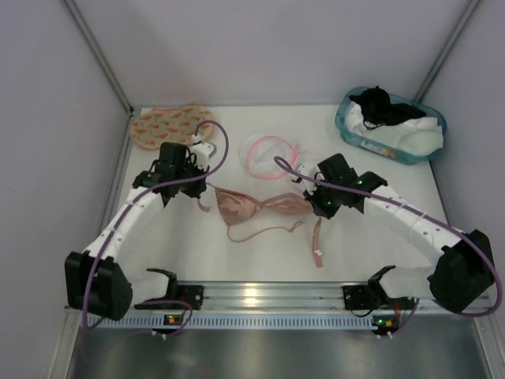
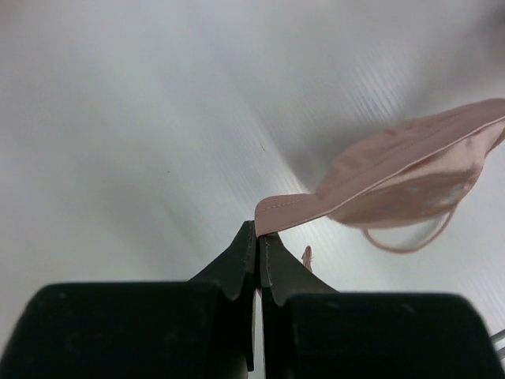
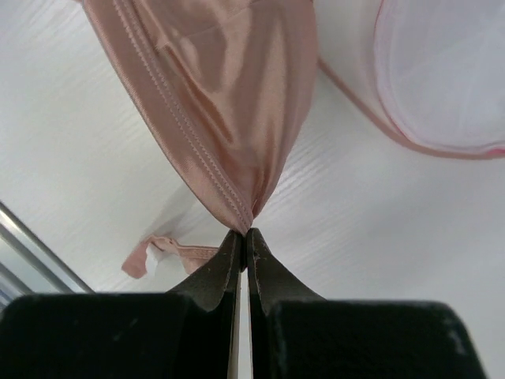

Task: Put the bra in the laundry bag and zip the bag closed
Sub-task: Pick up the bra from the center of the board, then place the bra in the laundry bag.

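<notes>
The salmon-pink bra [image 1: 256,209] is stretched between my two grippers near the middle of the table, and its thin straps trail toward the front edge. My left gripper [image 1: 207,189] is shut on the bra's left end band. In the left wrist view the band [image 2: 284,212] comes out of the closed tips [image 2: 258,233], with a cup [image 2: 410,178] beyond. My right gripper [image 1: 316,207] is shut on the right cup's gathered fabric [image 3: 221,103] at its tips [image 3: 245,233]. The white mesh laundry bag [image 1: 268,151] with its pink rim lies just behind the bra; its edge [image 3: 442,71] shows in the right wrist view.
An orange-printed padded piece [image 1: 170,125] lies at the back left. A teal basket [image 1: 390,126] holding white and black clothes stands at the back right. Grey walls close in the table on the left, back and right. A metal rail [image 1: 260,294] runs along the front edge.
</notes>
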Robot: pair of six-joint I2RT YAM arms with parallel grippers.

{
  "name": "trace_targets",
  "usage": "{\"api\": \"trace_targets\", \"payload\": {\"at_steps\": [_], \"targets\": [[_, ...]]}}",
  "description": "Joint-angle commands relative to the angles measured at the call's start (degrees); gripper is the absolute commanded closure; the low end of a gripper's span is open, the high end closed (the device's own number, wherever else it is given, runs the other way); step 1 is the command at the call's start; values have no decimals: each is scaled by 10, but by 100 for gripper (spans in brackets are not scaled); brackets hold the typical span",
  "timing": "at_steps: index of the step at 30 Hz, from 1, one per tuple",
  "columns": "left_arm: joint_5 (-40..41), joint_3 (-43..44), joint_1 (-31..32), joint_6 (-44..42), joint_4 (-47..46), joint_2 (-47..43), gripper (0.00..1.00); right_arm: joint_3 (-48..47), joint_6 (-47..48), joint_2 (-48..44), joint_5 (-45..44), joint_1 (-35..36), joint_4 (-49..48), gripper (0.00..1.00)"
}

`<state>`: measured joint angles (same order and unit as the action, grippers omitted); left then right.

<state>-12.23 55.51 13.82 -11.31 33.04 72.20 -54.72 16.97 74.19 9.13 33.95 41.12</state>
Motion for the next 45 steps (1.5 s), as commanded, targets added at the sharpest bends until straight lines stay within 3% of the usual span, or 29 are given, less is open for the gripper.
{"api": "trace_targets", "payload": {"at_steps": [1,13,20,26,33,39,45], "targets": [[-24,23,0,-114,41,-79,100,-43,102,-66,33,-4,100,100],[-195,15,1,-265,221,-336,100,-94,229,-195,185,26,337,100],[-185,68,1,-291,285,-447,100,-174,254,-208,255,49,390,100],[-162,127,1,-276,287,-467,100,-298,228,-185,222,67,393,100],[-193,185,1,-250,287,-481,100,-416,215,-180,185,73,439,100],[-241,233,1,-217,287,-489,100,-423,193,-219,207,74,447,100],[-288,268,-6,-171,287,-497,100,-416,198,-269,291,42,444,100]]}}
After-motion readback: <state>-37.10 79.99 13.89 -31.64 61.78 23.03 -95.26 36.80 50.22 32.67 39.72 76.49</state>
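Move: The bra already hangs between the two closed grippers, its middle about 16 cm to the right of the left hand, 5 cm nearer the base and 6 cm lower. From the right hand that middle lies some 15 cm left, 2 cm ahead and 3 cm down. The mesh laundry bag lies about 16 cm ahead, 24 cm right and 13 cm below the left hand, the floral bag 29 cm ahead, 17 cm left and 11 cm below it. Each gripper keeps its pinch on one end of the bra and both draw it back and up together, away from the mesh laundry bag: left hand about 25 cm each way, right hand up 27 and back 15. They pull back hard at first, then mainly climb; the left fingers tip up some 50 degrees and swing clockwise, the right hand turns counter-clockwise. ##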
